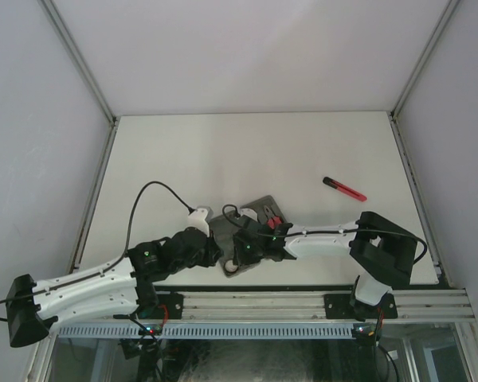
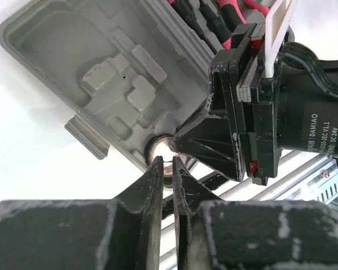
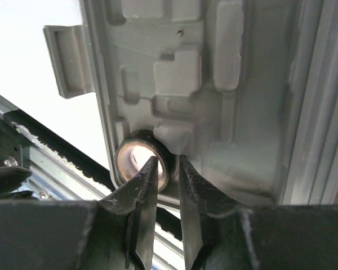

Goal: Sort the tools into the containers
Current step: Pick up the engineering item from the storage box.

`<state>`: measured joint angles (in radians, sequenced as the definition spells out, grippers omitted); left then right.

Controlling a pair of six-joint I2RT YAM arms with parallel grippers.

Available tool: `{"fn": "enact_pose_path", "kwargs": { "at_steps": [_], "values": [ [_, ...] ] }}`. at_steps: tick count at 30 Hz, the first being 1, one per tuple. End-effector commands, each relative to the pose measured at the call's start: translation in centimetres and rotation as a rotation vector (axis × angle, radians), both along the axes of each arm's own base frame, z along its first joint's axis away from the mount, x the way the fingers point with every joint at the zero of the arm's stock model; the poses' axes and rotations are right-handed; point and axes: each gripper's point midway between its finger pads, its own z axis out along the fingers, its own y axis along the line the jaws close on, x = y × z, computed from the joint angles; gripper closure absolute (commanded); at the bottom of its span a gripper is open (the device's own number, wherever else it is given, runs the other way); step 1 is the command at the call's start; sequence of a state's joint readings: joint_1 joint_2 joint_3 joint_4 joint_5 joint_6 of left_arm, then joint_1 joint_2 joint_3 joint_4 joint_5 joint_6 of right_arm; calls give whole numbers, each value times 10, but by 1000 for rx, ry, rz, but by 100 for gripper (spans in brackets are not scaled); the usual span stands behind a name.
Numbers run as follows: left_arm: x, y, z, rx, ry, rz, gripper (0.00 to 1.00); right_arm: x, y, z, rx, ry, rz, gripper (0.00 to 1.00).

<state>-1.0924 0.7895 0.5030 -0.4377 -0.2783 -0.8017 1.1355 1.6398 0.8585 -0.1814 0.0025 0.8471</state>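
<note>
The grey case (image 3: 253, 112) lies open under both grippers, one half (image 2: 62, 39) showing bare moulded recesses. A dark-rimmed ring (image 3: 136, 136) lies flat in the near corner of that half. My right gripper (image 3: 169, 160) is slightly open astride the ring's wall, one tip over the hole and one outside. My left gripper (image 2: 168, 163) hovers just short of that corner by the ring (image 2: 158, 147), nearly shut with only a thin empty slit. Red-handled tools (image 2: 225, 22) lie in the other half. A slim red-black stick tool (image 1: 344, 189) lies on the table to the right.
The two wrists crowd together over the case (image 1: 259, 208) near the table's front edge, the right arm's finger (image 2: 205, 140) reaching in close to my left fingertips. The metal rail (image 1: 255, 302) runs just in front of the case's near rim. Walls enclose the white table (image 1: 247, 151).
</note>
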Motion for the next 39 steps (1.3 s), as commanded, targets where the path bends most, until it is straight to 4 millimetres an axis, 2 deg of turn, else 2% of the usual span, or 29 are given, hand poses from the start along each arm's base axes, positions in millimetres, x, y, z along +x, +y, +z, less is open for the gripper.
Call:
{"fn": "enact_pose_path", "kwargs": {
  "at_steps": [1, 8, 11, 14, 17, 21, 24, 32, 36, 39],
  "values": [
    [4, 5, -1, -3, -10, 28, 85, 4, 1, 3, -37, -29, 4, 84],
    [6, 7, 9, -33, -31, 38, 83, 9, -4, 13, -34, -65, -23, 97],
    [7, 6, 28, -86, -64, 40, 73, 12, -3, 27, 35, -84, -40, 100],
    [11, 8, 57, -158, -123, 58, 62, 16, -4, 47, 152, -106, -57, 100],
    [16, 15, 94, -251, -206, 87, 52, 22, -7, 75, 284, -146, -84, 100],
    [17, 19, 151, -405, -365, 61, 41, 31, -17, 125, 503, -189, -123, 100],
    [17, 24, 187, -447, -492, 26, 32, 32, -20, 166, 663, -211, -113, 100],
    [-7, 6, 254, -489, -818, -265, 25, 8, -21, 254, 974, -218, 2, 100],
    [-18, -3, 279, -505, -908, -369, 23, -8, -22, 290, 1114, -204, 73, 100],
    [-28, -13, 292, -529, -936, -448, 23, -17, -24, 309, 1191, -195, 108, 100]
  ]
}}
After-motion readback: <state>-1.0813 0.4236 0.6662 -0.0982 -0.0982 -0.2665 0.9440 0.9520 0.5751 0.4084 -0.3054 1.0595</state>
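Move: The engineering item, a tape roll in the near corner of the box's empty half, has its middle about 2 cm back, 1 cm left and 1 cm below the right hand, whose open fingertips straddle its wall. From the left hand it is some 3 cm right, 1 cm ahead and 8 cm down. The box's clasp lies 4 cm farther out and 5 cm left of the roll, the tool-filled half's middle about 10 cm farther out and 10 cm right. The tape roll is pinched by its wall as the right fingers shut after a slight dip; the right hand then carries it some 25 cm up out of the box, rolling nearly 60 degrees until its fingers point level to the left. The empty left hand rises about 23 cm alongside, tipping its fingers up towards level and opening wide, facing the roll. ##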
